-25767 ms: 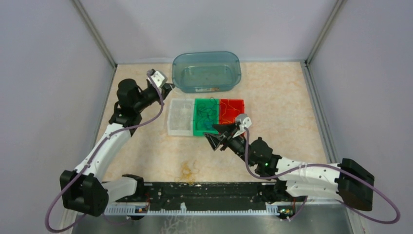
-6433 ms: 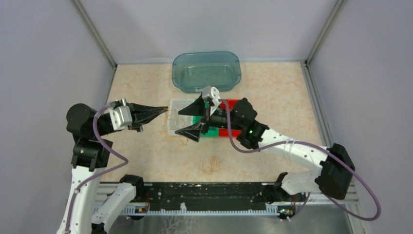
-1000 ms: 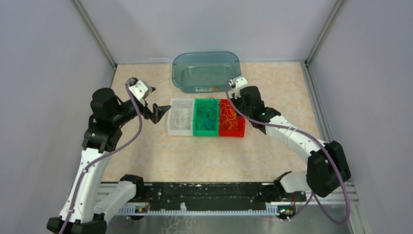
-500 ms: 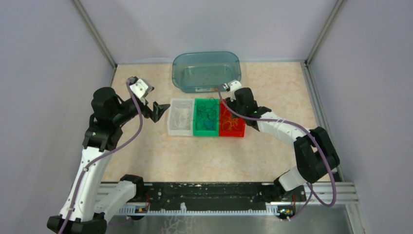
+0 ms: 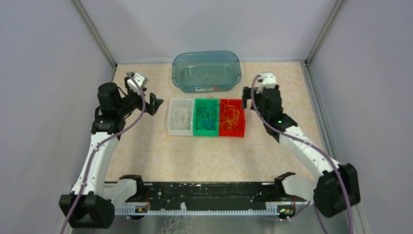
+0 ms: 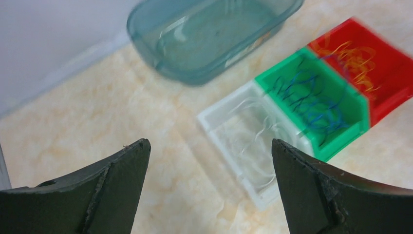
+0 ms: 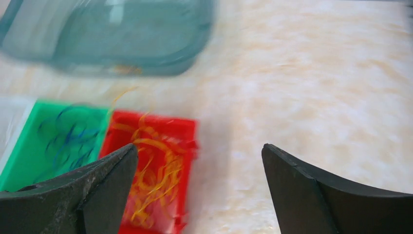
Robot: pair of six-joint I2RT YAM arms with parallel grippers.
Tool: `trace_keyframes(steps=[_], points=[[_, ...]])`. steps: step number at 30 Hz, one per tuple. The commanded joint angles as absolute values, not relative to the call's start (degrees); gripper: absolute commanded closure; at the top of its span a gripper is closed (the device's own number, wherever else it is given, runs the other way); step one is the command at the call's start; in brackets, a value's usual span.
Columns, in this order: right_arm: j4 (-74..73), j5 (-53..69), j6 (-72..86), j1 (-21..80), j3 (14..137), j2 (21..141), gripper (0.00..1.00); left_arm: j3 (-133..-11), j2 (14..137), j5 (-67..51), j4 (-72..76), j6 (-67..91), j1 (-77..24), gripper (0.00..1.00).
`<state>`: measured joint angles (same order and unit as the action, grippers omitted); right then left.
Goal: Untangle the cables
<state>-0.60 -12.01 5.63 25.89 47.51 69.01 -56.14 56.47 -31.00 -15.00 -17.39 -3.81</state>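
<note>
The cables lie sorted in three small bins side by side. White wires fill the clear bin, blue and dark wires the green bin, and yellow-orange wires the red bin. My left gripper hovers left of the clear bin, open and holding nothing. My right gripper hangs just right of the red bin's far corner; it is open and holds nothing. The right wrist view is motion-blurred.
A teal translucent tub stands behind the bins near the back wall. Grey walls enclose the beige marbled table on the left, right and back. A black rail runs along the near edge between the arm bases.
My right gripper has opened and swung from above the red bin to its right side. The left gripper drew back slightly to the left and opened.
</note>
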Motion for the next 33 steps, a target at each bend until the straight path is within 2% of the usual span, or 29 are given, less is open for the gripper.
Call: trace_keyframes(steps=[1, 4, 8, 13, 16, 19, 23, 28, 31, 33], points=[[6.79, -21.92, 18.18, 15.36, 39.40, 58.58, 0.01, -47.58, 61.33, -32.31, -5.41, -15.99, 2.25, 0.00], [11.87, -27.30, 18.72, 9.99, 30.92, 52.74, 0.01, -38.85, 64.59, -33.53, 4.19, -11.81, 5.75, 0.00], [32.56, -40.21, 9.64, 9.76, 13.39, 46.02, 0.01, -27.42, 67.37, -33.08, 20.85, -8.80, 6.49, 0.00], [38.16, -43.04, 11.26, 7.18, 7.82, 48.79, 0.01, -16.02, 73.95, -28.39, 48.50, -2.99, 6.56, 0.00], [44.00, -41.64, 12.28, 6.17, 6.44, 54.32, 0.01, -13.72, 80.00, -28.05, 59.60, -0.82, 6.52, 0.01], [52.36, -38.07, 10.18, 6.14, 6.69, 61.09, 0.01, -18.28, 82.22, -26.93, 53.26, 0.04, 6.54, 0.01], [61.63, -33.85, 8.15, 5.88, 7.33, 70.13, 0.01, -19.44, 84.08, -22.60, 54.95, 0.23, 6.58, 0.01], [71.31, -23.00, 2.43, 5.62, 7.01, 78.08, 0.01, -9.88, 88.91, -21.57, 78.72, -1.89, 5.74, 0.01], [81.14, -20.33, 0.31, 5.69, 5.64, 83.74, 0.01, -8.31, 91.36, -18.68, 84.29, -1.27, 5.12, 0.01], [76.10, -21.63, 1.50, 5.71, 7.47, 82.44, 0.01, -9.72, 91.42, -16.64, 80.83, -0.89, 4.81, 0.01]])
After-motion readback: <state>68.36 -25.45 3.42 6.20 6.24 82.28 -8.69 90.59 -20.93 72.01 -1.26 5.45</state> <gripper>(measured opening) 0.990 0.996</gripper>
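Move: Both hands are empty and open. The right hand has the red box with the yellow cables about 8 cm to its left, 2 cm back and some 17 cm below; the green box is 18 cm to its left, 2 cm back. The left hand has the white box with the white cables about 8 cm to its right, 5 cm ahead and 27 cm below; the green box is 19 cm to its right, 5 cm ahead. With its fingers staying open, the right hand swings away from the red box to its right, about 21 cm before it eases back a few, rising briefly and then sinking to end some 11 cm lower, while it draws back and then comes partly forward again and turns clockwise up to about 45 degrees before easing back a little. At the same time the left hand, also open, drops about 23 cm to low over the bare table left of the white box, drifting 7 cm to its left and turning some 20 degrees counter-clockwise, with a small rise and dip near the end as the arm folds to its rest pose. ##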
